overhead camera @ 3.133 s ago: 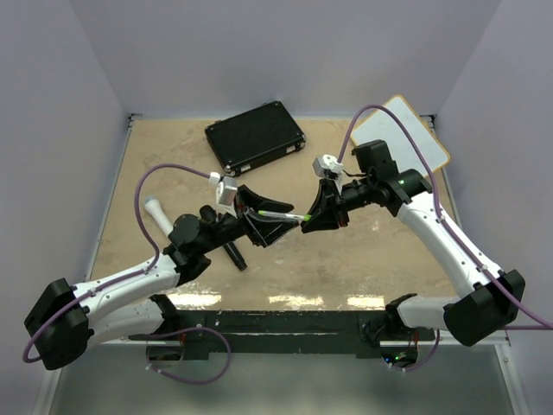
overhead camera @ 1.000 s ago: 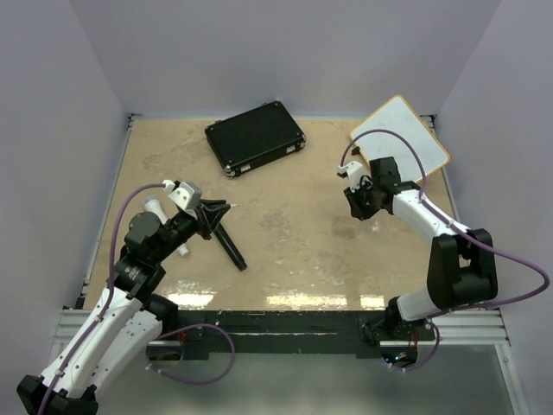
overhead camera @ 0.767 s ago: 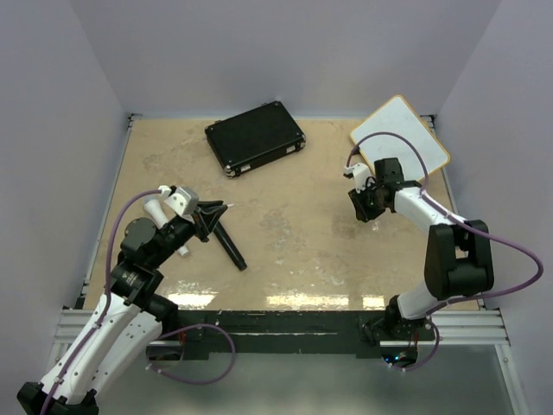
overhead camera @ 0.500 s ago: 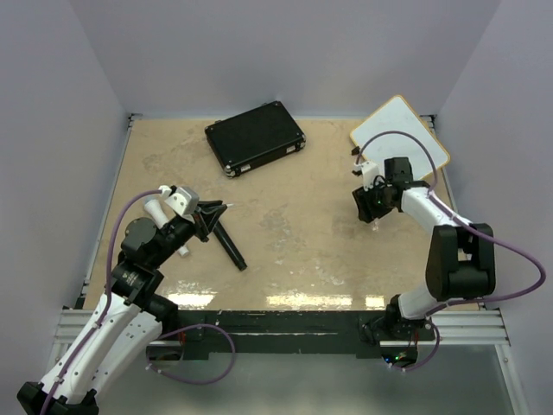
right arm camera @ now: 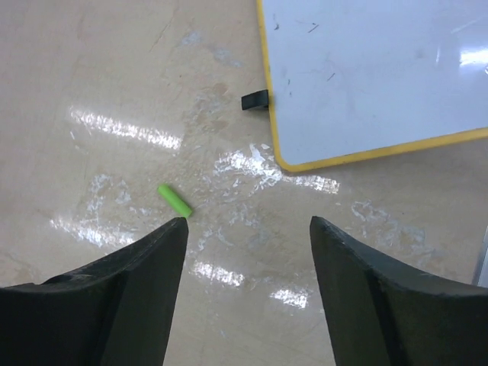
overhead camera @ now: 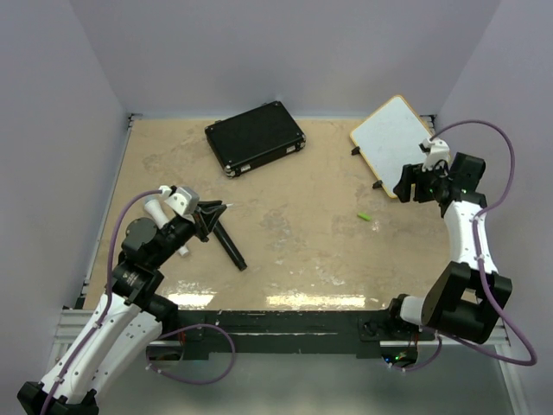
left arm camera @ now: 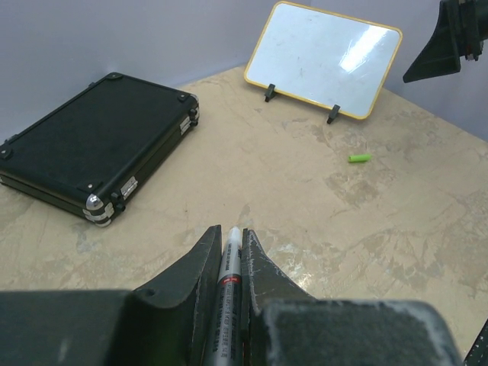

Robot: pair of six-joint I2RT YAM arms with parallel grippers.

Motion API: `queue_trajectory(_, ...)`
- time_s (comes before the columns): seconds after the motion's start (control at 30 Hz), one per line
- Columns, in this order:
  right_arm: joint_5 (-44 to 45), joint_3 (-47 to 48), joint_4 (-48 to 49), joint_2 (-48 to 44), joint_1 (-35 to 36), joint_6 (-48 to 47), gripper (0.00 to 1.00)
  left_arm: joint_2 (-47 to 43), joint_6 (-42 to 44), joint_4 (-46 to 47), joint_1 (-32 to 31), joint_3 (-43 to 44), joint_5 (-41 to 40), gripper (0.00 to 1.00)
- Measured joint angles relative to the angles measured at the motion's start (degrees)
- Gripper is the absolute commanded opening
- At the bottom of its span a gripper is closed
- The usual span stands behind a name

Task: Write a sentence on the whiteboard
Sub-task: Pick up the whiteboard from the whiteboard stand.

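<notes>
The whiteboard (overhead camera: 393, 138) stands propped on small black feet at the back right, white with a yellow rim (right arm camera: 366, 155). Its face (left arm camera: 328, 53) carries only a few faint dark specks; no sentence is in view. My left gripper (overhead camera: 223, 208) hovers over the left of the table, shut on a grey uncapped marker (left arm camera: 229, 263) that points along the fingers. A small green cap (overhead camera: 365, 216) lies loose on the table in front of the board. My right gripper (right arm camera: 248, 223) is open and empty, raised near the board's right corner (overhead camera: 409, 183).
A black case (overhead camera: 255, 137) lies at the back centre. A black stick-like object (overhead camera: 230, 246) lies beside my left gripper, and a white cylinder (overhead camera: 154, 207) sits half hidden behind the left arm. Walls close the table on three sides.
My right gripper has opened, leaving the green cap on the table, and has swung right and back to the board's right corner. The left arm has stayed still for half a second.
</notes>
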Motion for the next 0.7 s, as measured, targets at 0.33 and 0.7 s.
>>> queue_trajectory(0.33,6.34,-8.52,18.69,-1.57,-1.75,18.29,0.96,0.0,0.11,0.0,0.0,-0.02,-0.63,0.0)
queue_trajectory(0.7,7.21,-11.8,33.33,7.76,-3.58,29.9,0.96,0.31,0.17,-0.02,0.0,-0.02,-1.38,0.0)
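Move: The whiteboard leans on its stand about 18 cm ahead of the right hand, some 4 cm to its right and about 6 cm lower. The stand's nearer black foot is roughly 11 cm ahead, 4 cm to the left and 12 cm down; the green cap lies on the table about 11 cm to the left, 1 cm back and 13 cm below. From the left hand, the whiteboard is some 31 cm ahead, 53 cm to the right and 16 cm lower. The right hand heads for the near, right-hand side of the whiteboard without yet touching it, going about 5 cm forward and as far to the right, and sinking nearly 4 cm, mostly late on. The wrist swings some 25 degrees clockwise and rolls left side up, while the partly open fingers spread to almost fully open. ##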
